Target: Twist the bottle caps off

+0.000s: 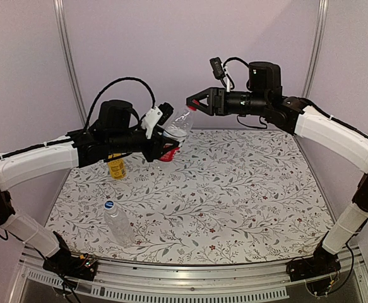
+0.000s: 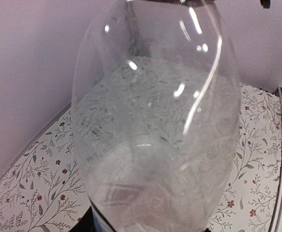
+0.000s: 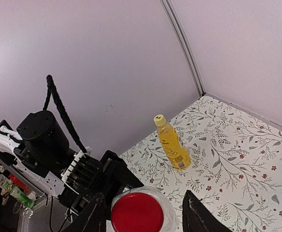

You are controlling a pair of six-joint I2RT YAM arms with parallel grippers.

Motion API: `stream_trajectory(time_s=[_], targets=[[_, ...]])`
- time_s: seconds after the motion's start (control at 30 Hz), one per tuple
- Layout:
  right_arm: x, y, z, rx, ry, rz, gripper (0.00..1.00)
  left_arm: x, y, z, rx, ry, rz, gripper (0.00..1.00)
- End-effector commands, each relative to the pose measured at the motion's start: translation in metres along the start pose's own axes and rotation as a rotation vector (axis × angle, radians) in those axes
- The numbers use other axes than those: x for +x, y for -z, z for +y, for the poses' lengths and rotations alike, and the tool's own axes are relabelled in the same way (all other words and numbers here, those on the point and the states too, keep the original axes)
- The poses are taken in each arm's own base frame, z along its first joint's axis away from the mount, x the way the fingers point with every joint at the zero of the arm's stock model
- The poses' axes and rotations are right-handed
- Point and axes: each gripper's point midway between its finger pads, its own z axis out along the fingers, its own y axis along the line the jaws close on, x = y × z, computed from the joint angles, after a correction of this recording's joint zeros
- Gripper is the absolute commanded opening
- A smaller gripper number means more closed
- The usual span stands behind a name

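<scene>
My left gripper [image 1: 163,137] is shut on the clear bottle [image 1: 178,125] with the red label [image 1: 169,153] and holds it tilted up in the air, neck toward the right arm. This bottle [image 2: 155,121] fills the left wrist view and hides the fingers there. Its red cap [image 3: 137,211] sits between the fingers of my right gripper [image 1: 193,105]. Those jaws are open: the left finger [image 3: 95,215] is close to the cap and the right finger [image 3: 195,212] stands well apart from it. The yellow bottle [image 3: 172,146] with its yellow cap [image 3: 159,120] stands upright on the table.
A clear unlabelled bottle [image 1: 118,222] with a blue cap [image 1: 108,204] stands on the flowered tablecloth [image 1: 234,189] at the front left. The yellow bottle [image 1: 116,167] stands behind my left arm near the back wall. A metal rail [image 1: 190,281] runs along the near edge.
</scene>
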Motion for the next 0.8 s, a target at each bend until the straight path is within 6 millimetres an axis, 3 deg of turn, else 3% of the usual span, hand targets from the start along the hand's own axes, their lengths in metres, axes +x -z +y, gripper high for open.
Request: stream_trajectory(time_s=[0.0,0.33,0.5,0.6,0.67,0.77], targets=[[-0.007,-0.001,0.005,-0.011,0.018,-0.022,0.5,-0.007,0.003,-0.007,0.016,-0.012,-0.031,0.34],[0.0,-0.004,0.002,-0.018,0.011,-0.005,0.45,-0.01,0.004,-0.007,0.014,-0.005,-0.037,0.33],[0.001,-0.003,0.009,-0.055,0.038,0.003,0.3,-0.012,0.005,-0.014,0.059,-0.007,-0.048,0.33],[0.008,0.002,0.037,-0.216,0.182,0.05,0.1,-0.02,0.017,-0.049,0.282,-0.012,-0.094,0.37],[0.025,0.01,0.059,-0.372,0.309,0.116,0.08,-0.027,0.035,-0.083,0.505,-0.014,-0.141,0.39],[0.033,0.019,0.079,-0.52,0.414,0.159,0.07,-0.035,0.062,-0.117,0.766,0.0,-0.185,0.38]])
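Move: The red cap sits between the right hand's open fingers, within about 1 cm of their grip point; from the left hand, gripping the bottle's body, the cap is some 11 cm above, 7 cm right and 2 cm ahead. Counted from the right hand, the yellow bottle stands roughly 28 cm left, 10 cm ahead and 30 cm below. The blue-capped bottle is about 16 cm left of the left hand, 21 cm back and 18 cm lower. Staying in place at first, the right hand closes its fingers from about half open until they pinch the red cap. Then both hands draw back together about 4 cm, the left still gripping the bottle's body and swinging some 15 degrees clockwise, while the right keeps its pinch, turning about as far counter-clockwise and rolling slightly about its fingers. ##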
